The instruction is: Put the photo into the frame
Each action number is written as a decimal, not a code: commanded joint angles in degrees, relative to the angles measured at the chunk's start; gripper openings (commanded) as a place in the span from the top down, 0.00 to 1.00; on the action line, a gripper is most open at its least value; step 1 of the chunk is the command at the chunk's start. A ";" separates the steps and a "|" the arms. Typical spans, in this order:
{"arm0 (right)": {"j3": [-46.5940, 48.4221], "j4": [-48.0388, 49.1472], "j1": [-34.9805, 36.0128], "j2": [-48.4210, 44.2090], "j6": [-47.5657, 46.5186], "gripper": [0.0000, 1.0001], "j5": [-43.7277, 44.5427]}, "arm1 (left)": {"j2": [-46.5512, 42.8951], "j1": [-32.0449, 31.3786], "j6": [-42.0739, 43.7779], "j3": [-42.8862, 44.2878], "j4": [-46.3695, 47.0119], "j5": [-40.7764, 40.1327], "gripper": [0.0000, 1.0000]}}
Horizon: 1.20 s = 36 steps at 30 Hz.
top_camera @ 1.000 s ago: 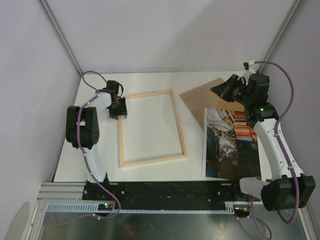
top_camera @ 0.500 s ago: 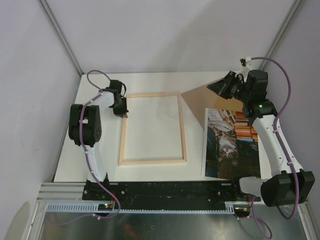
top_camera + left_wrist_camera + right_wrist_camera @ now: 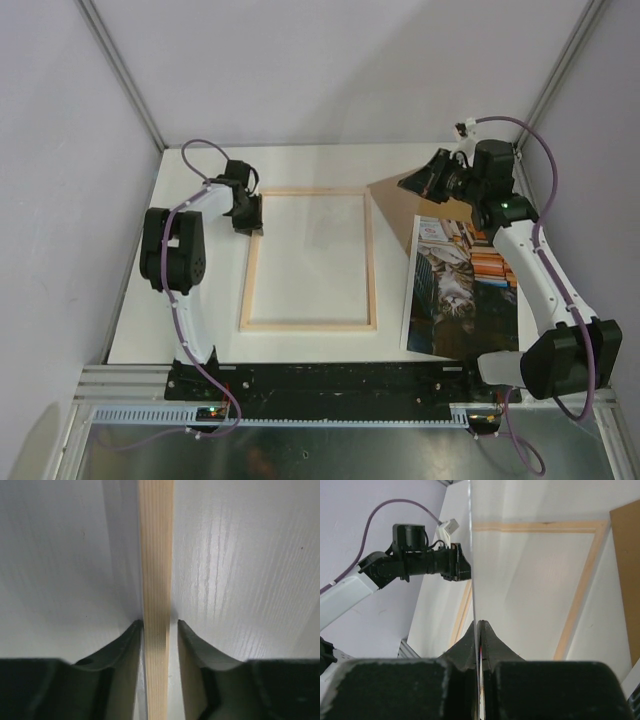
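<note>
The frame (image 3: 310,326) lies back-up, pale wood showing, in the middle of the table. My left gripper (image 3: 247,215) is at its far left corner. In the left wrist view the fingers straddle a wooden rail (image 3: 156,555) with slim gaps on both sides, so the gripper (image 3: 159,622) is open. The photo (image 3: 460,290), a cat among books, lies flat to the frame's right. My right gripper (image 3: 415,183) hovers past the frame's far right corner, shut (image 3: 479,622) on a thin clear sheet (image 3: 471,540) seen edge-on, with the frame (image 3: 535,526) beyond it.
A plain brown backing board (image 3: 395,200) lies between the frame's far right corner and the photo; it also shows at the right edge of the right wrist view (image 3: 626,580). Grey walls close in at the back and both sides.
The frame has swung from tilted to nearly square with the table, and the left gripper went with its corner. The right gripper has moved left toward the frame with its sheet.
</note>
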 commanded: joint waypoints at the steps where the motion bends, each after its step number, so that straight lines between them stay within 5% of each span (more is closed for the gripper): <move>1: 2.98 0.91 1.75 1.02 -1.53 1.00 -0.90 | -3.45 -0.76 0.04 -1.50 -0.16 -1.03 0.54; 7: 2.29 1.75 3.17 3.02 -0.14 1.00 -3.37 | -11.10 -0.43 -6.08 -2.14 -1.32 -7.09 0.35; 24: -1.32 12.52 10.31 12.73 11.69 1.00 -12.66 | -27.94 5.89 -25.66 -20.23 -1.24 -4.64 0.36; 36: -2.15 19.78 15.53 20.25 16.31 1.00 -13.37 | -30.79 6.59 -24.76 -27.26 3.14 -0.47 0.36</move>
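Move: My right hand, pinching the clear pane, is high over the table. The frame's middle lies some 23 cm to its left, about 1 cm back and 30 cm below. On that same table level the brown board is about 14 cm to the right and 8 cm ahead, the photo about 19 cm right and 10 cm back. My left fingers straddle the frame's left strip; its middle is roughly 17 cm right, 8 cm back. I carry the pinched pane left over the frame with my right hand, about 13 cm, sinking some 9 cm and easing slightly back while the hand tips down and turns counter-clockwise. My left fingers open wider and lift off the strip, arching up, then back towards me and down again, a little left, turning some 30 degrees counter-clockwise. ##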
